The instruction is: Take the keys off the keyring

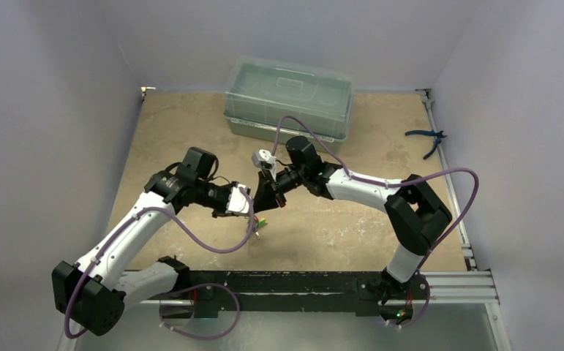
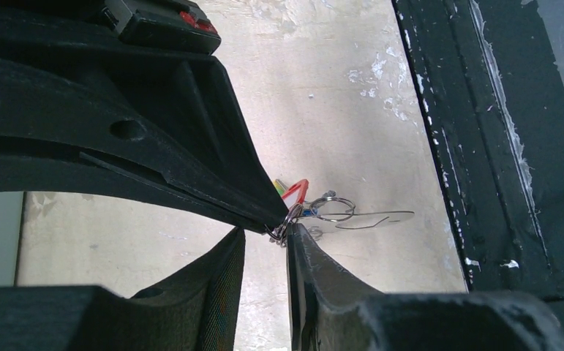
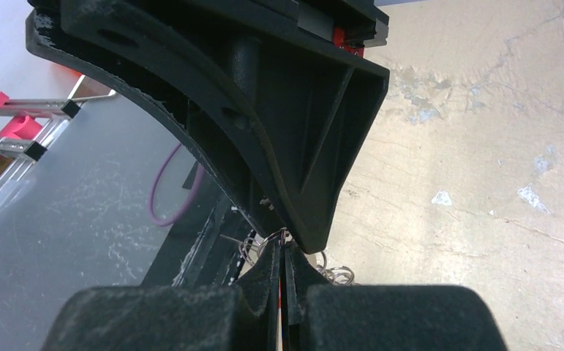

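Note:
Both grippers meet in mid-air above the middle of the table. My right gripper (image 3: 284,245) is shut on the thin metal keyring (image 3: 284,235), which peeks out at its fingertips; more wire loops (image 3: 335,276) hang just behind. In the left wrist view the keyring (image 2: 287,221) sits at the tip of one finger (image 2: 315,278) of my left gripper (image 2: 265,231), whose jaws stand apart with nothing between them. A red key head (image 2: 298,191) and a yellow-green one (image 2: 282,184) hang by the ring. From above, the keys (image 1: 259,225) dangle below the two grippers.
A clear lidded plastic box (image 1: 288,97) stands at the back centre. Blue-handled pliers (image 1: 426,139) lie at the far right edge. A black rail (image 1: 301,284) runs along the near edge, with purple cables looping over both arms.

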Controlling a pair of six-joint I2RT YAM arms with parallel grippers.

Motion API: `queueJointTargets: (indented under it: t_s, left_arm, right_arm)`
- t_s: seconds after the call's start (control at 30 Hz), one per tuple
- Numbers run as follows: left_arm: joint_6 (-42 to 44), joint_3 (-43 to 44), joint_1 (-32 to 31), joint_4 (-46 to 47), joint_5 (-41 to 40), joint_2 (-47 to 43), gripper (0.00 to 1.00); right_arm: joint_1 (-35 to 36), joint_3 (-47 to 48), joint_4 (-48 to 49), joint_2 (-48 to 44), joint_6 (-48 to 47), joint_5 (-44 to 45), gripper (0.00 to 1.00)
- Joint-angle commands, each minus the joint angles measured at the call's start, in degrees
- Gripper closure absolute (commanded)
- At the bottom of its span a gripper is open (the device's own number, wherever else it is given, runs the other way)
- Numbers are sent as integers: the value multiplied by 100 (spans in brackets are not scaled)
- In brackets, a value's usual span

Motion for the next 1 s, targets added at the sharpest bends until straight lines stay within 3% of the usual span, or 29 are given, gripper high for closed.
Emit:
queueJointTargets:
  t_s: [0.0, 0.33, 0.53, 0.7, 0.97]
  left_arm:
    - [224, -93, -52, -126, 64, -50, 75]
    - [302, -161, -52, -190, 35, -29, 83]
    - [237, -124, -52, -185, 90, -31, 100]
    - [-196, -207, 97, -122, 104, -68, 100]
    - [-523, -426, 979, -36, 638, 10, 100]
  right_arm:
    - [-11, -52, 190, -79, -1, -161, 100]
    - [-15, -72, 127, -103, -76, -179, 100]
    - [-16, -76, 49, -118, -129, -182, 100]
    - [-15, -57, -283, -174, -408, -179, 100]
    - [-31, -206, -636, -297, -727, -191, 100]
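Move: The small wire ring at my shut right fingertips lies between my parted left fingers: about 1 cm back of my left hand point, 1 cm below it and level left-right. A larger loose ring stands some 3 cm back of that left hand, 1 cm to its right and 3 cm lower; the coloured key tags hang about 3 cm right, 2 cm back and 5 cm below it. From my right hand, the small ring is roughly 1 cm left. I ease my left hand down a little over 1 cm and slightly back onto the small wire ring, pause there and shut the fingers fully to pinch its loop. Then I draw left and forward about 1.5 cm, turning the wrist some 10 degrees, away from my right fingers, which keep their grip on the ring and barely shift. ##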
